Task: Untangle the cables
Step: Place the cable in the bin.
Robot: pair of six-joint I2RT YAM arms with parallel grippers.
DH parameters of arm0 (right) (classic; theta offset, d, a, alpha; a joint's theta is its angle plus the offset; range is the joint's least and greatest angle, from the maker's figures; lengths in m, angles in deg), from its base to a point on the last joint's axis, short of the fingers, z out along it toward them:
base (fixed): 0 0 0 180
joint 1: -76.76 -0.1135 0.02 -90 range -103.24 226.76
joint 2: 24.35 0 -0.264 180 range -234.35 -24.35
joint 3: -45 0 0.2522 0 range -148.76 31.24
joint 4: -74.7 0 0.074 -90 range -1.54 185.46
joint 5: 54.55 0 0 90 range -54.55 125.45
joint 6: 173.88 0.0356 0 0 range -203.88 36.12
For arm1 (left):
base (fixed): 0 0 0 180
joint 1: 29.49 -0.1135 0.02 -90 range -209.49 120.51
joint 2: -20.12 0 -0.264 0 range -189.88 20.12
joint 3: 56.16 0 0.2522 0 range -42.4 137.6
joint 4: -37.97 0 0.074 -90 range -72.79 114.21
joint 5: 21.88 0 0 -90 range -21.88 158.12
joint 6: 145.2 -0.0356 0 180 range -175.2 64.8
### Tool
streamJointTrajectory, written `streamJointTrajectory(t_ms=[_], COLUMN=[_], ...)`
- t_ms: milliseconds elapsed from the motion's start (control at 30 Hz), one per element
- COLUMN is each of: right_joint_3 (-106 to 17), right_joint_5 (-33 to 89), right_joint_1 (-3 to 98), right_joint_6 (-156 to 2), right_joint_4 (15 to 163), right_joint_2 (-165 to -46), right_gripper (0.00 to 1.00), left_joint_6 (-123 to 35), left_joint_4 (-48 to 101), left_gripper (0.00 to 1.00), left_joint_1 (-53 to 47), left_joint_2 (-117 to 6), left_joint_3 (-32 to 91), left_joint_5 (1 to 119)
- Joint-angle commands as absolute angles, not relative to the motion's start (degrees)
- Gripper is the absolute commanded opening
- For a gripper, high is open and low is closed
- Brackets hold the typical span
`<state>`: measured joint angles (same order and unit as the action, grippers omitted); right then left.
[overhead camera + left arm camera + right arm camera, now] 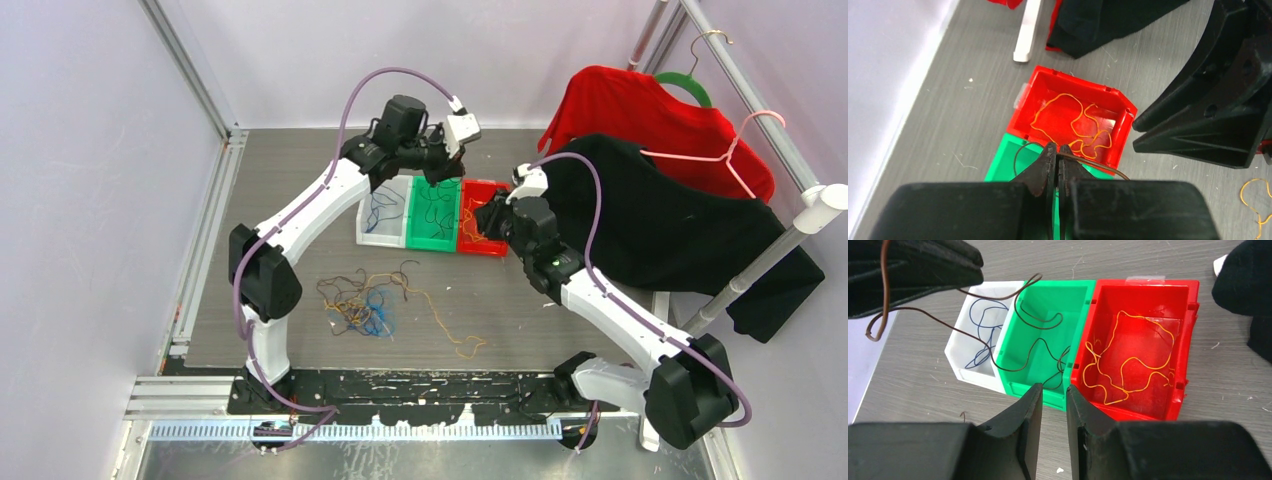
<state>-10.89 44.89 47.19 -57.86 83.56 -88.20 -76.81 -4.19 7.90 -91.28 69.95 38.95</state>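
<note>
A tangle of blue, orange and dark cables point(365, 305) lies on the grey table in front of the arms. My left gripper point(1057, 150) hangs over the green bin point(1000, 160), shut on a thin dark cable point(1098, 166) that trails down into that bin point(1048, 285). Orange cables point(1128, 360) lie in the red bin point(1148, 284), and a blue cable point(983, 330) lies in the white bin point(960, 342). My right gripper point(1054, 390) hovers at the near side of the bins, open by a narrow gap with nothing between its fingers.
A red shirt point(640, 105) and a black shirt point(680, 225) hang from a rack point(790, 235) at the right, close to my right arm. A loose orange cable point(450, 325) trails right of the tangle. A metal frame point(200, 90) borders the left wall.
</note>
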Motion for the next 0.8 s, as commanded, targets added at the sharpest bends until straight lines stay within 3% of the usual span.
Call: streamJointTrajectory(t_ms=[0, 333, 767], right_joint_3=[-10.4, -10.5, -10.3], right_joint_5=[46.3, 46.9, 48.1], right_joint_1=[47.7, 48.1, 49.7], right_joint_6=[-56.4, -56.1, -56.4], right_joint_4=[82.5, 82.8, 82.9], right_joint_2=[-86.5, -86.2, -85.3], right_gripper=[0.30, 0.29, 0.28], left_joint_6=[-73.9, -79.0, -86.1], left_joint_4=[-4.2, -4.5, -10.2], left_gripper=[0.00, 0.00, 0.00], left_joint_1=[7.9, 7.8, 5.5], left_joint_2=[-88.4, -93.3, -106.4], left_joint_3=[68.5, 69.3, 79.3], left_joint_5=[38.1, 46.8, 55.9])
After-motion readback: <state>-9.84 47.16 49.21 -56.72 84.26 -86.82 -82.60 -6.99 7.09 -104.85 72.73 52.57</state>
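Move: The left hand already pinches the brown cable, whose lower part hangs into the green bin. The green bin's middle lies about 4 cm ahead of this hand, level with it sideways, and some 24 cm below. The red bin adjoins it, roughly 12 cm to the right and 4 cm ahead; the white bin is about 12 cm to the left and 4 cm ahead. From the empty right hand, the green bin is some 10 cm ahead, 9 cm left and 17 cm below. Downward, slowly at first and then faster, the left hand lowers the brown cable into the green bin by about 12 cm, reaching some 6 cm forward over the bin's far half. The wrist tips the fingers more steeply down by roughly 15 degrees and swings a little counter-clockwise; the fingers stay shut on the cable. The empty right hand eases about 2 cm to the right. ##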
